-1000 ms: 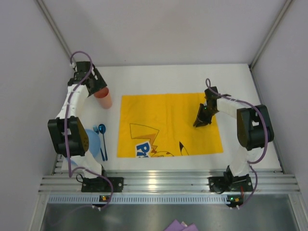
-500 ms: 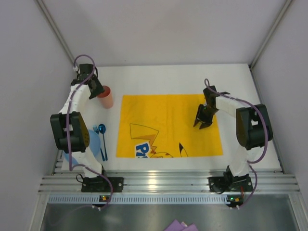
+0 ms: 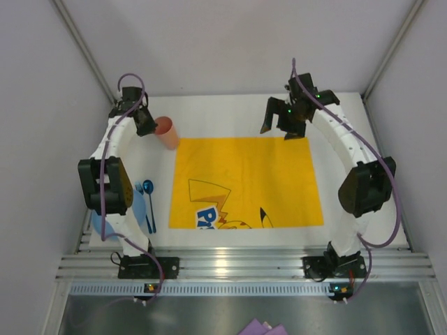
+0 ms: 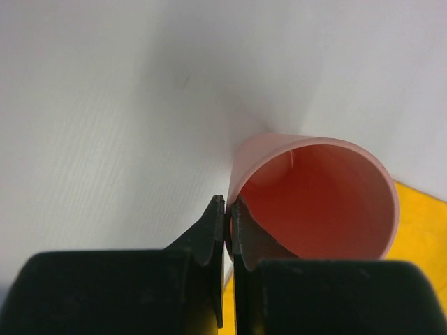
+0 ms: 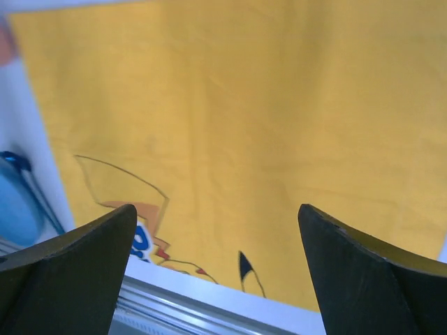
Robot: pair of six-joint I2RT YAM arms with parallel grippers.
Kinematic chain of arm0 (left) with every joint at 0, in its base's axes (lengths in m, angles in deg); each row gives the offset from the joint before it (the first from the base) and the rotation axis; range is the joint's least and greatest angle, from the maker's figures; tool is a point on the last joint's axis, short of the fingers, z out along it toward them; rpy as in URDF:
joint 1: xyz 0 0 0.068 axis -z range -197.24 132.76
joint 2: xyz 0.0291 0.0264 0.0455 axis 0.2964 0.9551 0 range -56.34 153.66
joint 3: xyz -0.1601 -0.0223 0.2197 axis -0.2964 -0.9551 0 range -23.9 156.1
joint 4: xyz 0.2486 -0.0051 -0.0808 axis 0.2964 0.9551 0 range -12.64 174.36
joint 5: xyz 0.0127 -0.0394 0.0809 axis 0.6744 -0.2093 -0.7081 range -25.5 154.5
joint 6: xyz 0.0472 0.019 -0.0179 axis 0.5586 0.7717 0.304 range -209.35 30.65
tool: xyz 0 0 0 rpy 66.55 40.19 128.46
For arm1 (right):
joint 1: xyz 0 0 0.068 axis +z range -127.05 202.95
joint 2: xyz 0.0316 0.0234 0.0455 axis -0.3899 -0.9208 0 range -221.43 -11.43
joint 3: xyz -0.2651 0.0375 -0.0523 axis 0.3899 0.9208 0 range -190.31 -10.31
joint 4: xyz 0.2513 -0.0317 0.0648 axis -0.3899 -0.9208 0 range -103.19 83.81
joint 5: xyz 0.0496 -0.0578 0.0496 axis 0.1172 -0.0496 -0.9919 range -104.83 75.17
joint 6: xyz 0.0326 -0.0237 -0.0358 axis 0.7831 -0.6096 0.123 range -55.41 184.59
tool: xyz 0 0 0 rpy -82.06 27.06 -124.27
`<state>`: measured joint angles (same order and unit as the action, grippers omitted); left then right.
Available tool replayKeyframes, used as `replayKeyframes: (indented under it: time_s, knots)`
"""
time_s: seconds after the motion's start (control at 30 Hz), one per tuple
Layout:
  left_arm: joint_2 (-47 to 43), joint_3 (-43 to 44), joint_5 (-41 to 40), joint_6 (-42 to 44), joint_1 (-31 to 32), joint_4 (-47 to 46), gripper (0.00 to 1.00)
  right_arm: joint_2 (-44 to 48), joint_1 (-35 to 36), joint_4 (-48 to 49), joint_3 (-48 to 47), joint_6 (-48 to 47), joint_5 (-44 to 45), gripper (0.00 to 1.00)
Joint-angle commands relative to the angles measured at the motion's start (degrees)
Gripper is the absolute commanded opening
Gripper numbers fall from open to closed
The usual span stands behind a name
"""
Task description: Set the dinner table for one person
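A pink cup [image 3: 167, 132] leans to the left at the far left of the white dinner table [image 3: 230, 114], next to the yellow cloth's corner. My left gripper [image 3: 147, 123] is shut on its rim. In the left wrist view the two fingers [image 4: 246, 234] pinch the cup [image 4: 318, 199] wall, one inside and one outside. My right gripper [image 3: 279, 124] hangs open above the far edge of the yellow cartoon cloth [image 3: 244, 178], holding nothing. Its wide-apart fingers [image 5: 73, 258] frame the cloth [image 5: 230, 112] below.
A blue plate [image 3: 137, 206] lies at the near left, partly hidden by the left arm, with blue cutlery [image 3: 149, 204] beside it. The plate [image 5: 15, 206] also shows at the left edge of the right wrist view. Grey walls enclose the table.
My left gripper shut on the cup's rim and moved it toward the cloth. My right gripper opened, left the cloth's right side and rose toward the far edge.
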<state>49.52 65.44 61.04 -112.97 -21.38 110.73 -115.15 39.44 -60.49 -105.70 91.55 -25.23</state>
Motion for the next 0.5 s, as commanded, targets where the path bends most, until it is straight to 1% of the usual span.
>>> replayKeyframes:
  time_s: [0.0, 0.03, 0.1, 0.2, 0.3, 0.33, 0.37, 0.47]
  knots:
    - [-0.4, 7.5, 2.4, 2.5, 4.2, 2.0, 0.0, -2.7, 5.4, -4.0, -18.2, -1.5, -3.5, 1.0]
    - [-0.2, 8.4, 2.2, 2.8, 8.1, 2.7, 0.0, -5.8, 6.2, -5.1, -21.3, -1.2, -3.8, 1.0]
    - [-0.3, 10.0, 1.3, 3.4, 11.5, 4.3, 0.0, -8.9, 8.0, -5.7, -28.4, -0.3, -4.6, 1.0]
    - [-1.1, 10.7, -0.3, 3.7, 19.9, 5.5, 0.0, -14.6, 9.6, -7.0, -33.9, 0.6, -5.2, 1.0]
    - [-1.7, 11.4, -0.8, 3.3, 24.5, 6.9, 0.0, -15.9, 10.4, -6.9, -34.2, 0.7, -5.1, 1.0]
    - [-1.8, 11.6, -1.0, 3.3, 27.4, 7.3, 0.0, -16.0, 10.6, -6.8, -33.5, 0.8, -4.9, 1.0]
    - [-2.3, 11.6, -1.5, 3.3, 28.9, 7.6, 0.0, -15.8, 10.5, -6.8, -32.8, 0.7, -4.4, 1.0]
    - [-3.5, 12.1, -3.8, 3.3, 33.8, 8.4, 0.0, -14.7, 10.5, -6.1, -27.5, 0.3, -1.6, 1.0]
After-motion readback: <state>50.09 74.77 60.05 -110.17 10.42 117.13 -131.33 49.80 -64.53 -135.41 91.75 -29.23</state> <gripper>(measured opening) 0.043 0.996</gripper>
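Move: The left hand already holds the pink cup by its rim. The cup's middle lies some 4 cm to that hand's right and 5 cm below; the open right hand, where the cup is headed, is about 49 cm right and 8 cm back. From the right hand the cup is roughly 45 cm left, 7 cm ahead and 7 cm below. The yellow cloth's middle is about 35 cm right of the left hand and 17 cm back, the spoon 28 cm straight back. The left hand keeps its pinch on the cup's rim and sweeps it about 25 cm right towards the right hand, over the far part of the yellow cloth, rising about 4 cm, ending slightly farther back and swinging some 30 degrees clockwise. The right hand, fingers still wide open, comes left to meet the cup by about 12 cm and a little forward, arching up first and then sinking about 7 cm from its peak until its fingers are close by the cup's mouth. ##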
